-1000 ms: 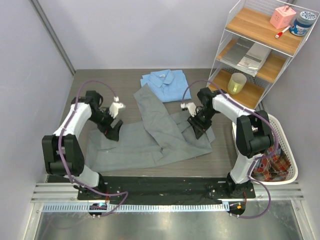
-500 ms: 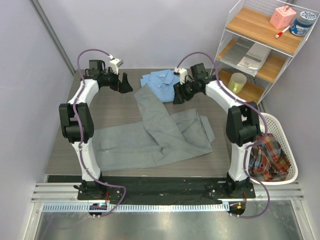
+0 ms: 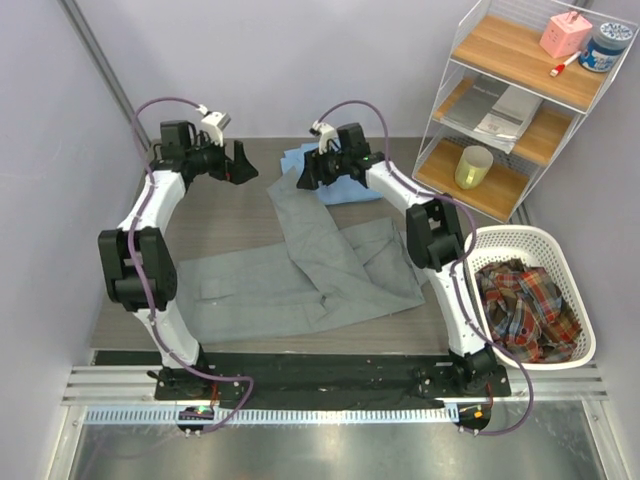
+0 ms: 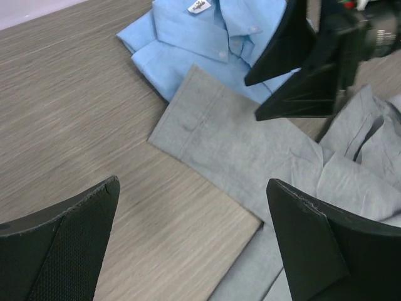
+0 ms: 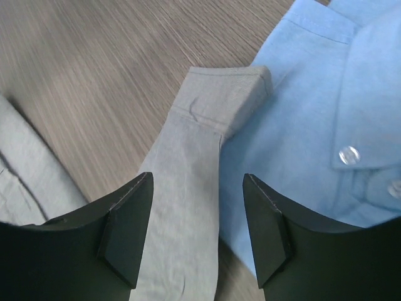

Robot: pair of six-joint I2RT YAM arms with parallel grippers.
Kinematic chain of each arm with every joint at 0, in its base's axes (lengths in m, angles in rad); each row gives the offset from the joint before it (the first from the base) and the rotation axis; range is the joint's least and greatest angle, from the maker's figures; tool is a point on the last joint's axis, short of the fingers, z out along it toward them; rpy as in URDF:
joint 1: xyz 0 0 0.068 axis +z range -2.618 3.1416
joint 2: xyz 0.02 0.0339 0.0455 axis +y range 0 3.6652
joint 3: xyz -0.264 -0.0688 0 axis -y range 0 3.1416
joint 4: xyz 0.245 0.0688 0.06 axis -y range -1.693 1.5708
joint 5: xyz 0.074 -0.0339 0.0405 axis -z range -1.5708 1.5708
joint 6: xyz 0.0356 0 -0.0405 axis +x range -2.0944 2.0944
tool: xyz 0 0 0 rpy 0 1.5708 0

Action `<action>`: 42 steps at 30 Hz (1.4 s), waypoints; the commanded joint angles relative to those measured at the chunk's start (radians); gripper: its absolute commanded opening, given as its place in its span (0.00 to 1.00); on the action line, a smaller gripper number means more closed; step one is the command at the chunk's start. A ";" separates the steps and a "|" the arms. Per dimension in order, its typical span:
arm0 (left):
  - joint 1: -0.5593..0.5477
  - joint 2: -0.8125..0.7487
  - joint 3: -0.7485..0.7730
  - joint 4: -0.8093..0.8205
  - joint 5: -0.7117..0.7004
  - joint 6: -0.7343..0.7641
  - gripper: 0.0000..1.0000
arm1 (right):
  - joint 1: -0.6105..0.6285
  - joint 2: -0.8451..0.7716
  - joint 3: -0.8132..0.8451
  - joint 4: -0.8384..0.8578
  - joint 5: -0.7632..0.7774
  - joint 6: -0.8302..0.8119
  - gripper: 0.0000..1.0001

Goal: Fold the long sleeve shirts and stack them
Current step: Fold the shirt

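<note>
The grey long sleeve shirt (image 3: 300, 280) lies spread flat mid-table, one sleeve (image 3: 290, 205) running back to the folded light blue long sleeve shirt (image 3: 352, 188). My right gripper (image 3: 305, 178) hovers open over the grey cuff (image 5: 219, 100), where it overlaps the blue shirt (image 5: 313, 106); its fingers (image 5: 128, 219) hold nothing. My left gripper (image 3: 240, 165) hangs wide open to the left of the sleeve, over bare table. In the left wrist view, wood shows at the left gripper (image 4: 193, 182), with the grey sleeve (image 4: 232, 144), blue shirt (image 4: 213, 44) and right gripper (image 4: 307, 63) beyond.
A white wire shelf (image 3: 500, 50) stands at the back right, holding a yellow cup (image 3: 473, 166), books and small containers. A white basket (image 3: 520, 232) with plaid cloth (image 3: 525, 300) sits at the right edge. Grey walls close the back and left.
Both arms have swung from the grey shirt's middle to the back of the table. The left gripper now points at the sleeve end and the right gripper is over the cuff. Both jaws have opened wider.
</note>
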 commanded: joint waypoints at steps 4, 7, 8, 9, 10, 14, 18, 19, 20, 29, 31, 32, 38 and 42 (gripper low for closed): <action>0.022 -0.152 -0.048 -0.148 -0.025 0.130 1.00 | 0.037 0.073 0.099 0.121 0.030 0.025 0.65; 0.022 -0.209 -0.117 -0.099 -0.051 0.153 1.00 | 0.047 0.073 0.105 0.128 0.012 0.016 0.57; 0.022 -0.215 -0.130 -0.083 -0.069 0.148 1.00 | 0.050 0.067 0.101 0.131 0.006 0.004 0.54; 0.021 -0.215 -0.128 -0.092 -0.069 0.147 1.00 | 0.060 0.061 0.096 0.129 -0.002 -0.009 0.42; 0.024 -0.212 -0.116 -0.114 -0.065 0.156 1.00 | 0.064 0.054 0.093 0.131 -0.025 -0.019 0.35; 0.031 -0.168 -0.030 -0.270 0.041 0.313 1.00 | 0.090 -0.063 0.011 0.126 -0.095 -0.119 0.01; 0.053 -0.179 -0.012 -0.297 0.148 0.416 1.00 | 0.115 -0.231 -0.158 0.115 -0.180 -0.307 0.01; 0.054 -0.183 -0.009 -0.319 0.168 0.452 1.00 | 0.126 -0.264 -0.192 0.109 -0.190 -0.343 0.01; 0.053 -0.192 -0.009 -0.339 0.187 0.488 1.00 | 0.133 -0.301 -0.257 0.096 -0.201 -0.374 0.01; 0.039 -0.254 0.013 -0.768 0.353 1.056 1.00 | 0.170 -0.488 -0.388 -0.023 -0.240 -0.527 0.01; 0.030 -0.266 0.021 -0.816 0.362 1.125 1.00 | 0.175 -0.511 -0.396 -0.046 -0.246 -0.543 0.01; 0.027 -0.272 0.022 -0.853 0.371 1.150 1.00 | 0.182 -0.517 -0.402 -0.056 -0.247 -0.573 0.01; 0.015 -0.297 0.037 -0.954 0.396 1.285 1.00 | 0.222 -0.586 -0.448 -0.182 -0.234 -0.771 0.01; -0.018 -0.291 0.048 -1.100 0.386 1.406 1.00 | 0.267 -0.631 -0.499 -0.221 -0.195 -0.874 0.01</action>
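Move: The cuff of the grey shirt's outstretched sleeve lies about 5 cm to the right hand's left, 2 cm ahead of it and 4 cm below. At the same depth, the folded blue shirt is centred some 6 cm to that hand's right and 6 cm ahead; the grey shirt's body is about 25 cm back and 2 cm left. For the left hand, the cuff is roughly 9 cm right, 6 cm ahead and 13 cm down. The right fingers pinch the grey sleeve just short of its cuff, after easing about 4 cm left and 3 cm down, and keep hold as the hand pulls it back nearly 20 cm towards the shirt's body, arcs up, then sinks a little, turning some 40 degrees counter-clockwise. The left hand, open and empty, draws back about 17 cm, rising slightly and turning clockwise. ##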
